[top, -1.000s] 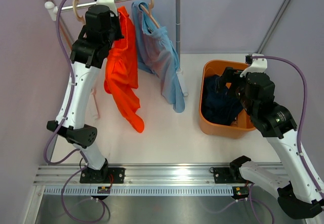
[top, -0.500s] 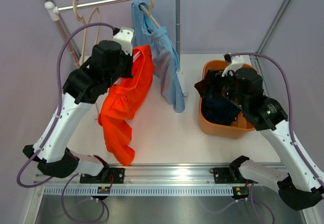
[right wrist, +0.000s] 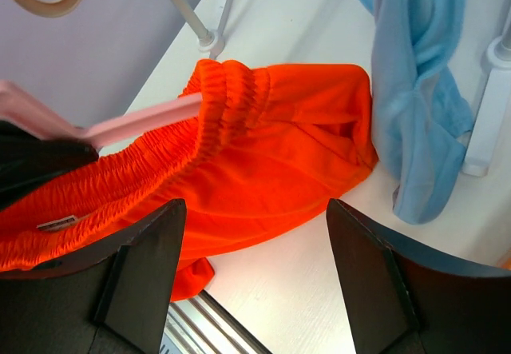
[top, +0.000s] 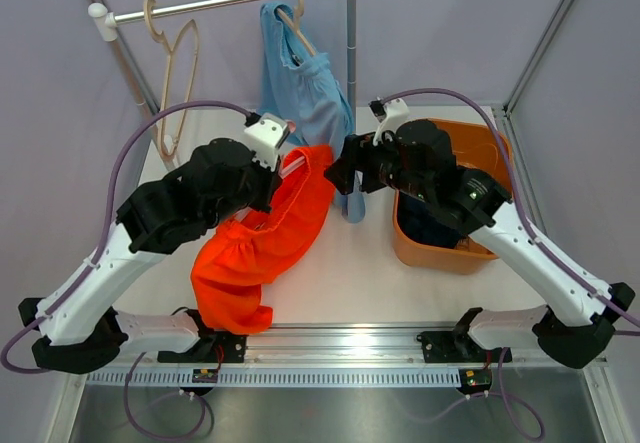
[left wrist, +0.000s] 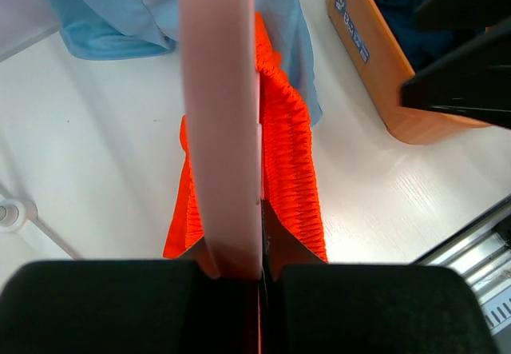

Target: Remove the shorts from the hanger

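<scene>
The orange shorts (top: 262, 248) droop from a pink hanger (top: 294, 165) over the middle of the table, their lower end on the tabletop. My left gripper (top: 285, 158) is shut on that hanger (left wrist: 219, 114), with the gathered orange waistband (left wrist: 291, 154) on either side of it. My right gripper (top: 340, 175) is open just right of the shorts. In its wrist view the jaws (right wrist: 254, 210) stand wide over the orange cloth (right wrist: 263, 154) and hold nothing. Light blue shorts (top: 310, 93) hang on a hanger on the rail. The navy shorts (top: 427, 228) lie in the basket.
The orange basket (top: 440, 255) stands at the right. The rail (top: 230, 1) also carries a bare beige hanger (top: 175, 63). The rack's post (top: 352, 83) rises just behind my right gripper, with its foot (right wrist: 483, 142) beside the blue shorts (right wrist: 419, 90).
My left arm has lifted the pink hanger with the orange shorts off the rail and brought it down to mid-table. My right arm left the basket and swung left to the shorts.
</scene>
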Robot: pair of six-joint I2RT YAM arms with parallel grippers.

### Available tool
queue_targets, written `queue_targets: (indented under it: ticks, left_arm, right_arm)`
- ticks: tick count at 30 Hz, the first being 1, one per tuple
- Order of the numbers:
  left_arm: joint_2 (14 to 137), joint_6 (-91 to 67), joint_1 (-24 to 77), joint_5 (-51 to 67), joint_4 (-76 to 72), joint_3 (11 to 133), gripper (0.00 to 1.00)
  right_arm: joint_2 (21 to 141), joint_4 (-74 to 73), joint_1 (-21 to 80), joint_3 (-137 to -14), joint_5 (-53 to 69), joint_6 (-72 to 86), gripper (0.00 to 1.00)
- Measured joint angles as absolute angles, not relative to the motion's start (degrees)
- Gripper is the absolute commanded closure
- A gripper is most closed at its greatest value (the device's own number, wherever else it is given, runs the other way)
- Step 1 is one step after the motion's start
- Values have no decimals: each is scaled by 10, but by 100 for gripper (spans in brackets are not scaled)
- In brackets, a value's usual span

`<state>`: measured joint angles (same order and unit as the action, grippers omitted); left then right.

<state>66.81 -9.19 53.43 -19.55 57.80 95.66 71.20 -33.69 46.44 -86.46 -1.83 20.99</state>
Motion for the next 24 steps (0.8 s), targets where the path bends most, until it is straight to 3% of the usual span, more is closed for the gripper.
queue_targets:
  ticks: [16,20,24]
  left_arm:
    - [658,-90,549,-203,556,905,100]
    - [657,-87,549,-203,555,903,100]
    - [656,-86,549,-203,554,903,100]
  right_arm:
    - [823,-323,486,-906,-19,226,26]
    - [844,-327,488,-910,-23,228,39]
    - [858,-329,488,-917,-36,230,60]
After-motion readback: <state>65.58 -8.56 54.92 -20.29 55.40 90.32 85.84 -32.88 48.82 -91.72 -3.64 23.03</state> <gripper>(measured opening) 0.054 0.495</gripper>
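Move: The near corner of the red shorts' waistband, at the hanger's right end, lies about 4 cm ahead of the right hand, 6 cm to its left and 6 cm lower. The pink hanger's gripped part is roughly 15 cm left of that hand and 3 cm back; the light-blue shorts hang some 18 cm ahead, 2 cm left and 10 cm lower. From the left hand the waistband corner is about 7 cm ahead, 9 cm right and 5 cm lower. The red waistband's right-hand corner is what the right hand closes in on: it goes left and down about 5 cm each, edging some 3 cm forward, fingertips tipping slightly down. Over the last part the wide-open fingers close to about half around the waistband's edge; a firm pinch isn't visible yet. The left gripper keeps its hold on the pink hanger and sinks about 2 cm. ##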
